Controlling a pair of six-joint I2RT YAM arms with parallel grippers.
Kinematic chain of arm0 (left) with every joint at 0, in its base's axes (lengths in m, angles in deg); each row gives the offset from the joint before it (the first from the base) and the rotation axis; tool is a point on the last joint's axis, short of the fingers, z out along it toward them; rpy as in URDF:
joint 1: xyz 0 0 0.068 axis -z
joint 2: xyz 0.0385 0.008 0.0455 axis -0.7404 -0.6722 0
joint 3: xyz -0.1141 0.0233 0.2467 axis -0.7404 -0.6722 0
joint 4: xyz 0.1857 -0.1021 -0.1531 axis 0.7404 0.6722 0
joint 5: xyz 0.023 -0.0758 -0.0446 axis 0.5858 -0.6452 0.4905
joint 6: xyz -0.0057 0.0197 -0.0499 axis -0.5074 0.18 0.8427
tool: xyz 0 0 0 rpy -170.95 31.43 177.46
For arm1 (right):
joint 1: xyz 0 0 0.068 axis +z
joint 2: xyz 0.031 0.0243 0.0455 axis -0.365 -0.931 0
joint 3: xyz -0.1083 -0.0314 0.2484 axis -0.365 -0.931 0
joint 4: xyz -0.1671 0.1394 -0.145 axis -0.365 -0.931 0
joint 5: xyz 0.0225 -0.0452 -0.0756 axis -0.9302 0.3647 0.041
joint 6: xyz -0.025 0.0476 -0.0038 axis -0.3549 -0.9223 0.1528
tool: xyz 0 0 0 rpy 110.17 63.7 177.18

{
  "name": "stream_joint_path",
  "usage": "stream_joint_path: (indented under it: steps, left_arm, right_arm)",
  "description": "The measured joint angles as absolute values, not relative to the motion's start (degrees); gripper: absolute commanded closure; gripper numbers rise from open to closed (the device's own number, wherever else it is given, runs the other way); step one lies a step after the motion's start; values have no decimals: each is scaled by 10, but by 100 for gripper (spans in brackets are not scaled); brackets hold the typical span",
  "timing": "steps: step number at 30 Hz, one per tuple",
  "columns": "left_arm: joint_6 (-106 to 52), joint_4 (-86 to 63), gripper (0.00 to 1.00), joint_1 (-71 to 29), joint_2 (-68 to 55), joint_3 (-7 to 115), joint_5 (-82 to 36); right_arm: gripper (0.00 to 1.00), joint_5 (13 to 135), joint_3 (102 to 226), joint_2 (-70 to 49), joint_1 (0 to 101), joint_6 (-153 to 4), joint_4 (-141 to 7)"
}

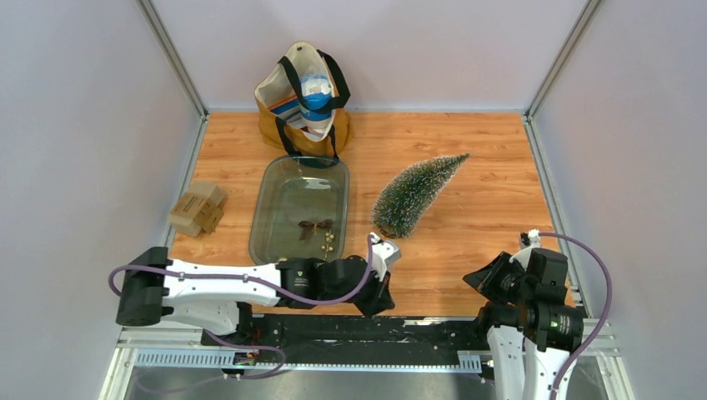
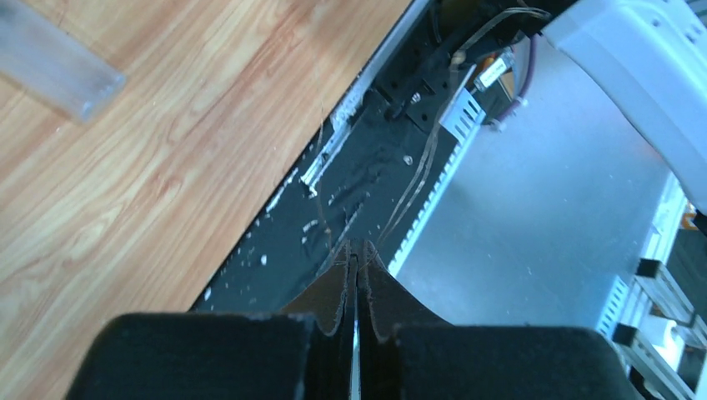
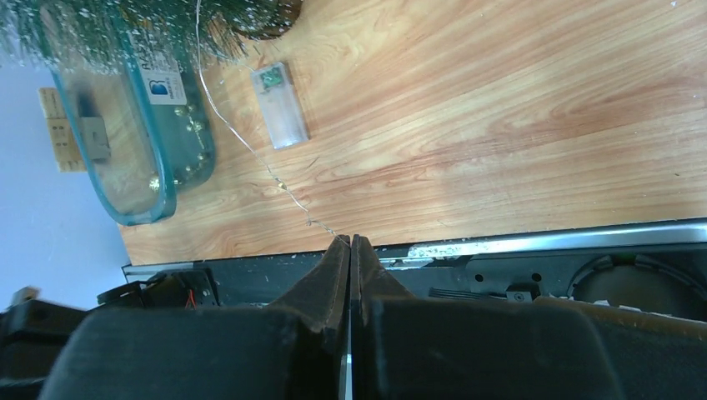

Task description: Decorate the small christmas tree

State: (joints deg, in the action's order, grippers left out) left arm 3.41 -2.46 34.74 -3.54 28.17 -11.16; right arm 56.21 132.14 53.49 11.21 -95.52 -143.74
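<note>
The small christmas tree (image 1: 414, 196) stands upright on the wooden table, tip toward the back right; its bristles (image 3: 125, 25) fill the right wrist view's top left. A clear battery box (image 1: 384, 249) (image 3: 282, 106) sits by the tree's base. A thin light wire (image 3: 250, 150) runs from there to my right gripper (image 3: 350, 239) (image 1: 482, 280), which is shut on it near the table's front edge. My left gripper (image 2: 358, 247) (image 1: 377, 298) hovers over the front rail, shut on strands of the same wire (image 2: 421, 171).
A clear glass tray (image 1: 263, 208) (image 3: 158, 196) left of the tree holds a brown bow (image 1: 315, 225) and a gold bead sprig (image 1: 328, 243). A tote bag (image 1: 303, 100) stands at the back. Small cardboard boxes (image 1: 198, 209) sit at the left edge.
</note>
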Motion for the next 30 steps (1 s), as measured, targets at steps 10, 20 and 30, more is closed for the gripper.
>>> stream_joint_path:
  steps: [10, 20, 30]
  left_arm:
    - [94, 171, 100, 348, 112, 281, -129]
    - [162, 268, 100, 348, 182, 264, -120]
    - [162, 447, 100, 348, 165, 356, -62]
  right_arm:
    - [100, 516, 1243, 565, 112, -956, -1437]
    - [100, 430, 1186, 598, 113, -969, -1451]
    - [49, 432, 1189, 583, 113, -963, -1452]
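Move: The wire of the lights is already pinched in both my hands. From my left hand the tray is about 22 cm ahead and 21 cm to the left, and the battery box some 11 cm straight ahead, both roughly 14 cm lower; the tree's middle is about 24 cm ahead, 7 cm right and 10 cm down. From my right hand the battery box is about 6 cm ahead, 15 cm left, 14 cm below; the tree 18 cm ahead, 9 cm left. I draw my left hand about 14 cm to my left, away from the right hand and towards the near side of the tray, rising slightly and rolling some 20 degrees while it keeps its pinch on the wire. My right hand sinks about 5 cm, easing left and back after the left one with a slight roll, then opens partway and lets go of the wire. ##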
